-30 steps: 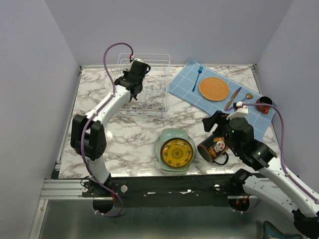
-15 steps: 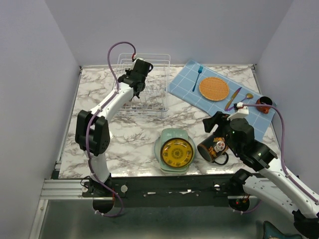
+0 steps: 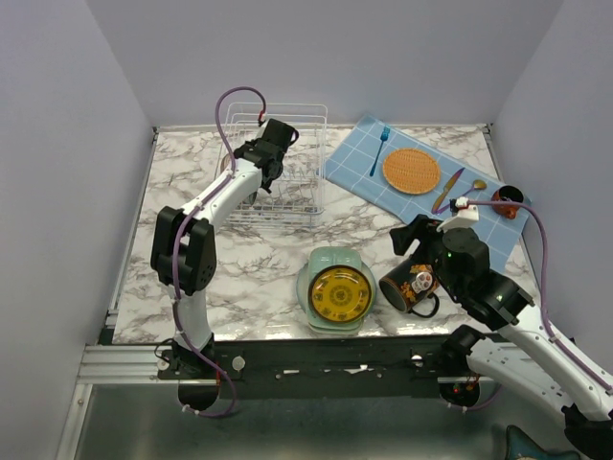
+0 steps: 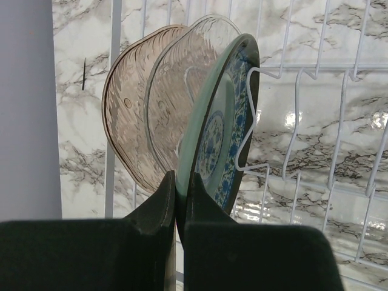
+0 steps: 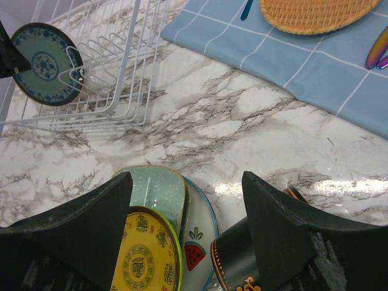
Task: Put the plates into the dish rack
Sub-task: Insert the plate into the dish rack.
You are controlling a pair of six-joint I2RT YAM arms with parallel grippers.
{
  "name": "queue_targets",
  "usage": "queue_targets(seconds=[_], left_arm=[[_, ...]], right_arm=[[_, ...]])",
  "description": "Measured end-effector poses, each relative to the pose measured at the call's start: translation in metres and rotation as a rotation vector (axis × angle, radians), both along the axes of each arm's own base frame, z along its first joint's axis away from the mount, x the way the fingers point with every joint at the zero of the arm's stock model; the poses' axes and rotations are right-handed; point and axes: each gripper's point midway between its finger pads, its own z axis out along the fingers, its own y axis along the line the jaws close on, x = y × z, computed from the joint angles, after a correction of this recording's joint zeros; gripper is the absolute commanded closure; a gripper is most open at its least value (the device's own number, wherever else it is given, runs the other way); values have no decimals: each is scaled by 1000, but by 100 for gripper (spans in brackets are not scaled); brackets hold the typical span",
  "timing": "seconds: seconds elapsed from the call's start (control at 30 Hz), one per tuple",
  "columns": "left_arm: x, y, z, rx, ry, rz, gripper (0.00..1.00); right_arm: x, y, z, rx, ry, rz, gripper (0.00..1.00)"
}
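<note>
In the left wrist view my left gripper (image 4: 180, 193) is shut on the rim of the teal-patterned plate (image 4: 221, 130), which stands on edge between the prongs of the white dish rack (image 4: 303, 115). A clear glass plate and a pinkish-brown plate stand upright just behind it. From above, the left gripper (image 3: 272, 146) hangs over the dish rack (image 3: 297, 206). My right gripper (image 5: 187, 179) is open above a stack near the front edge: a yellow plate (image 5: 142, 260) on a mint-green plate (image 5: 154, 191) on a watermelon plate (image 5: 203, 242). The teal plate (image 5: 45, 63) also shows in the right wrist view.
A black decorated mug (image 3: 407, 287) lies beside the stack of plates (image 3: 335, 292), under my right arm. At the back right, a blue cloth (image 3: 359, 168) holds an orange woven mat (image 3: 411, 171), a blue fork (image 3: 380, 149) and some cutlery. A small red cup (image 3: 508, 199) stands at its right edge.
My left arm has swung right over the rack, carrying the teal plate with it. The right arm, stack and mug have not moved.
</note>
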Motion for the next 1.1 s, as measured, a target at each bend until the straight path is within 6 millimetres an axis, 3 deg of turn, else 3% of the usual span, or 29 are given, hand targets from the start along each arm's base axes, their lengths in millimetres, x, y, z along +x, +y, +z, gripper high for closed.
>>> queue_targets(seconds=[0.43,0.73,1.1], left_arm=[[1,-3,-15,-10,29,2,96],[5,-6,-19,-18,23,4,71],[-1,-3,-24,-5,50,5,63]], right_arm=[[0,0,-2,-4,5,0,18],[0,0,-2,-4,5,0,18],[1,0,-2,-5,5,0,17]])
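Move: The green plate is already in the left hand, pinched at its near upper rim. Its slot in the dish rack lies about 5 cm ahead of this hand, straight in line and some 9 cm below. Both neighbours stand about 7 cm ahead and 5 cm lower: the clear plate 3 cm to the left, the brown plate 6 cm to the left. From the idle right hand the slot lies roughly 27 cm ahead, 36 cm to the left and 16 cm below. Down by about 2.5 cm, slowly, after a brief hold, the left hand lowers the pinched green plate into its slot beside the clear plate, with hardly any sideways travel. Near the bottom the fingers open to about a third and free the rim, then stay low astride it while sinking the last half centimetre. ##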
